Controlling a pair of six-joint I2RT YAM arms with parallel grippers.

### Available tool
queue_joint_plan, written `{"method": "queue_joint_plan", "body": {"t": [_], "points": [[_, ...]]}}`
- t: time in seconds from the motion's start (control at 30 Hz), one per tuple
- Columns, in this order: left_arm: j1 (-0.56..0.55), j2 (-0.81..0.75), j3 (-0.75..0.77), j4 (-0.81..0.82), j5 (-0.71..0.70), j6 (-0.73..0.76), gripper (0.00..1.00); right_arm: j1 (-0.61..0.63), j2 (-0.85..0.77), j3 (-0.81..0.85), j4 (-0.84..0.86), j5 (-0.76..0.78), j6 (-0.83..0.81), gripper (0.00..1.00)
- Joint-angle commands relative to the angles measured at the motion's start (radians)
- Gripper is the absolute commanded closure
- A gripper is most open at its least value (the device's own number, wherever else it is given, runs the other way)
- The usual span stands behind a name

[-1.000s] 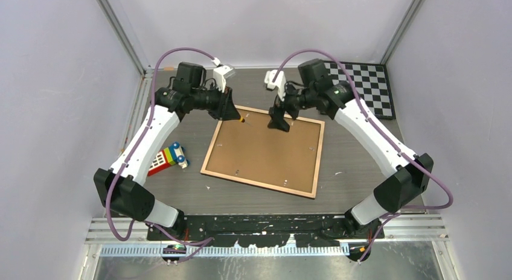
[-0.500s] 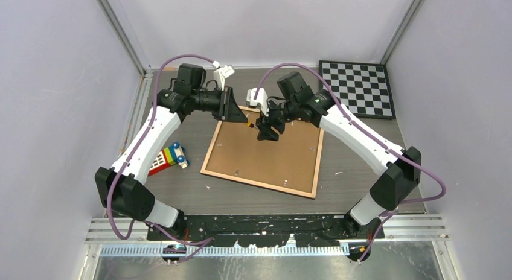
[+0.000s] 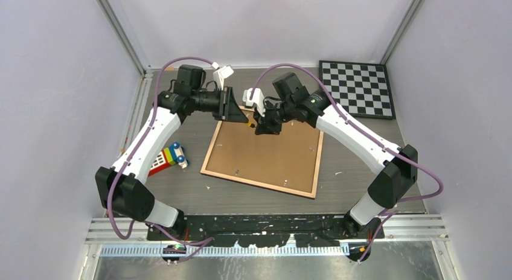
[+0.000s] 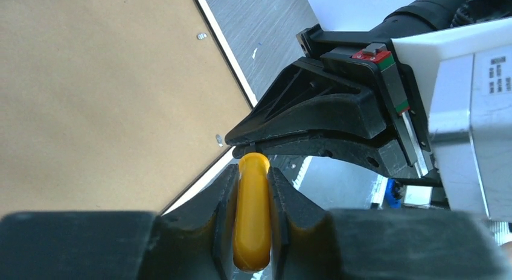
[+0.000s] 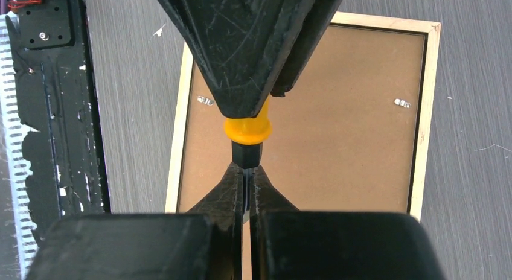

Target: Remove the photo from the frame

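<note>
The frame [image 3: 259, 184] lies face down on the table, its brown backing board [image 3: 265, 153] inside a light wood rim. The photo is hidden under that board. Above the frame's far left corner, my left gripper [image 3: 244, 118] is shut on the yellow handle [image 4: 252, 213] of a small tool. My right gripper [image 3: 258, 125] meets it tip to tip. In the right wrist view, the right gripper [image 5: 247, 171] is shut on the thin metal blade that sticks out of the tool's black collar [image 5: 247, 153], just below the yellow handle [image 5: 247, 129].
Small metal clips [image 5: 205, 100] [image 5: 402, 102] sit along the backing board's edges. A colourful toy [image 3: 169, 157] lies left of the frame. A black-and-white checkered board [image 3: 357, 88] lies at the far right corner. Walls close in on three sides.
My right arm moved a short way left to meet the left gripper, and its jaws went from wide open to shut on the tool's blade. The left gripper kept hold of the handle.
</note>
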Motion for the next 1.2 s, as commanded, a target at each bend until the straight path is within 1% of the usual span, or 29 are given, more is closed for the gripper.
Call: {"method": "queue_joint_plan", "body": {"t": [0.0,0.03,0.1,0.2,0.23,0.27,0.37,0.47,0.5,0.57,0.63,0.73,0.8,0.9,1.03,1.17], "points": [[0.03,-0.043,0.004,0.046,-0.029,-0.023,0.64,0.007,-0.038,0.025,0.064,0.0,0.001,0.99],[0.045,-0.044,0.006,0.058,-0.035,-0.031,0.53,0.006,-0.042,0.018,0.064,0.006,0.004,0.99],[0.095,-0.036,0.024,0.069,-0.044,-0.037,0.36,-0.007,-0.05,0.003,0.072,0.01,0.028,0.99],[0.161,-0.022,0.069,0.075,-0.076,-0.029,0.13,-0.059,-0.049,-0.008,0.09,-0.006,0.127,0.99],[0.18,-0.013,0.083,0.076,-0.085,-0.025,0.02,-0.086,-0.045,-0.007,0.098,-0.011,0.164,0.99],[0.198,-0.009,0.097,0.076,-0.096,-0.019,0.01,-0.115,-0.039,-0.006,0.108,-0.021,0.207,0.99],[0.241,0.0,0.125,0.068,-0.131,0.017,0.0,-0.213,-0.007,0.008,0.124,-0.011,0.332,0.99],[0.251,0.008,0.151,0.012,-0.179,0.128,0.0,-0.339,0.032,0.024,0.086,0.001,0.436,0.99],[0.25,0.008,0.154,-0.007,-0.187,0.164,0.0,-0.4,0.038,0.015,0.064,0.006,0.462,0.99],[0.251,-0.001,0.144,-0.034,-0.2,0.238,0.0,-0.486,0.044,-0.02,0.007,0.029,0.47,0.99],[0.251,-0.017,0.119,-0.052,-0.208,0.298,0.0,-0.574,0.037,-0.071,-0.066,0.064,0.438,0.99],[0.248,-0.045,0.067,-0.077,-0.214,0.403,0.0,-0.715,0.04,-0.134,-0.17,0.126,0.345,0.99],[0.235,-0.056,0.035,-0.103,-0.232,0.479,0.0,-0.794,0.061,-0.154,-0.227,0.177,0.274,0.99],[0.2,-0.066,-0.028,-0.137,-0.281,0.595,0.0,-0.895,0.098,-0.167,-0.287,0.201,0.178,0.99],[0.158,-0.065,-0.093,-0.155,-0.32,0.713,0.0,-0.964,0.133,-0.184,-0.292,0.275,0.087,0.99],[0.103,-0.063,-0.132,-0.203,-0.342,0.843,0.0,-1.008,0.188,-0.181,-0.28,0.332,0.046,0.99]]}}
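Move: High above the middle of the table, the left hand has the frame's left edge some 10 cm ahead, 10 cm to its left and 28 cm down; the toy truck is about 2 cm ahead and 25 cm left. The right hand's destination, a bare table patch, lies roughly 5 cm ahead, 40 cm right and 22 cm below, with the chessboard's middle about 26 cm beyond it. The frame's middle is 6 cm ahead and 5 cm right of the right hand. Opening wide, the left fingers let go of the screwdriver handle; the hand draws off forward-left, then comes back and sinks over the frame's left edge, ending 10 cm left and 8 cm lower, fingers tipped further down. The right hand keeps its pinch on the shaft, swings forward, then sweeps about 38 cm right and down, away from the frame, turning clockwise to point nearly straight down. ##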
